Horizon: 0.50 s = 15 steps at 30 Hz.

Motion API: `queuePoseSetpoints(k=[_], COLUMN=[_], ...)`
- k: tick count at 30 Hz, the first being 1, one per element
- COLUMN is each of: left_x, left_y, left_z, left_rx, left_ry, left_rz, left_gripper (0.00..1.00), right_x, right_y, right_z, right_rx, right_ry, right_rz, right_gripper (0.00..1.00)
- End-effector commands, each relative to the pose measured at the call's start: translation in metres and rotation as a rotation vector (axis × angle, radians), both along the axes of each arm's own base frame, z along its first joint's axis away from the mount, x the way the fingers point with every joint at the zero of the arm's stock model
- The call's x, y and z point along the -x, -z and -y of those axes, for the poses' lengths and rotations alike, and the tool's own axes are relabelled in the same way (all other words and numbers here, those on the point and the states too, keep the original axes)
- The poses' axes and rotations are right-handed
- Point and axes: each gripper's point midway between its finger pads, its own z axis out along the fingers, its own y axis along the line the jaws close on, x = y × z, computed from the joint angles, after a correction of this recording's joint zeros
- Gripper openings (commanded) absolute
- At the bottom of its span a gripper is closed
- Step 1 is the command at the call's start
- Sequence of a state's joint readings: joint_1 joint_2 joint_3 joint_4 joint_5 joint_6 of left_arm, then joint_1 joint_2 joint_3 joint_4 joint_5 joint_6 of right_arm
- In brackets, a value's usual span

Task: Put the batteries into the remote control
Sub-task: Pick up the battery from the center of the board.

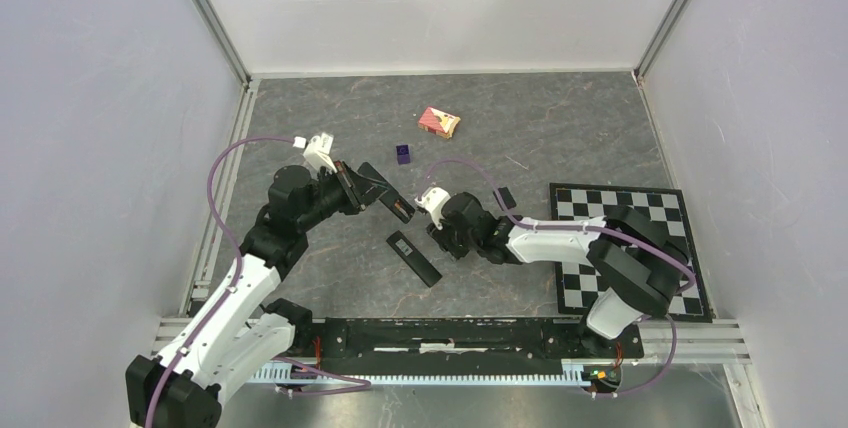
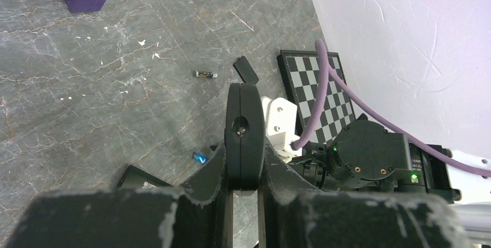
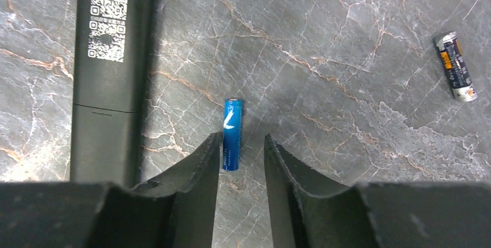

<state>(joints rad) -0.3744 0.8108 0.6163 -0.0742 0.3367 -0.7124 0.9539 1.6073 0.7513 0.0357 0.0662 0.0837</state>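
Observation:
The remote control (image 1: pixel 413 258) is a slim black bar with a pale code label, lying flat on the table; it also shows as a black bar (image 3: pixel 110 57) beside my right gripper. The blue battery (image 3: pixel 231 135) lies just right of it. My right gripper (image 3: pixel 242 143) hovers low over the battery, its near end between the fingertips and against the left finger, with a gap to the right finger. The black battery (image 3: pixel 456 67) lies apart, further right. My left gripper (image 1: pixel 352 188) is shut on a second flat black piece (image 2: pixel 243 132) with an orange end, held above the table.
A small black flat cover (image 1: pixel 505 196) lies near a checkerboard mat (image 1: pixel 625 248) at the right. A purple cube (image 1: pixel 403 154) and a red-and-white box (image 1: pixel 439 122) sit further back. Grey walls close in both sides and the back.

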Motion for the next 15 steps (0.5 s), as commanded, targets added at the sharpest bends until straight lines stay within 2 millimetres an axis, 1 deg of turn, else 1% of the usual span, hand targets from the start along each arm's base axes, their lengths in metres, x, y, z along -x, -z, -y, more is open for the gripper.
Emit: queuePoseSetpoints(k=[1,3,5,9,10,12,13,14,15], left_x=[-0.008,-0.008,-0.007,-0.006,-0.005,-0.005,-0.005,-0.006,-0.006], left_y=[-0.024,-0.024,-0.024,-0.025,-0.025,-0.024,-0.023,-0.022,-0.020], left_z=[-0.005,-0.005,-0.005,-0.007,-0.007,-0.009,-0.011,-0.012,-0.013], left_rx=[-0.013,-0.015,-0.016,-0.018,-0.019,-0.026,-0.030,-0.036,-0.042], left_ry=[-0.018,-0.018,-0.018,-0.020,-0.021,-0.028,-0.036,-0.046,-0.054], left_rz=[0.091,0.093,0.092,0.096,0.098,0.097,0.094,0.092,0.084], left_gripper=[0.02,0.02,0.02,0.02,0.02,0.02,0.02,0.02,0.02], right_x=[-0.007,-0.006,-0.006,-0.005,-0.005,0.002,0.002,0.004,0.001], right_y=[-0.003,0.000,0.003,0.002,-0.006,-0.023,-0.038,-0.047,-0.058], right_z=[-0.007,-0.007,-0.007,-0.008,-0.013,-0.021,-0.025,-0.028,-0.029], right_rx=[0.004,0.009,0.015,-0.003,-0.037,-0.125,-0.177,-0.212,-0.228], right_ry=[-0.004,-0.006,-0.005,-0.023,-0.051,-0.118,-0.138,-0.153,-0.173], right_rz=[0.026,0.016,0.009,0.009,0.026,0.065,0.092,0.106,0.148], right_gripper=[0.36,0.33,0.25,0.04,0.00,0.00,0.00,0.00,0.00])
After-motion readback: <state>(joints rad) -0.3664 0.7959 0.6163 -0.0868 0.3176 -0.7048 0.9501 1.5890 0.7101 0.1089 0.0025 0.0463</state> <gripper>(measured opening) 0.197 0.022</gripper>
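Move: The blue battery lies practically between the right fingers, level with them both ways and only about 1 cm below. From this hand the remote on the table is roughly 6 cm left and 3 cm back; the black battery is about 11 cm ahead and 4 cm right, and the small battery cover some 10 cm ahead and 13 cm right. From the left hand the blue battery is about 13 cm right, 4 cm back and 20 cm below. Barely sinking, about half a centimetre, the right hand stays over the blue battery with its fingers slanting down and forward-left, and closes them from less than half open to nearly shut, pinching the battery across its sides. Only then does it ease back about 1 cm and begin to rise, turning a few degrees counter-clockwise. ##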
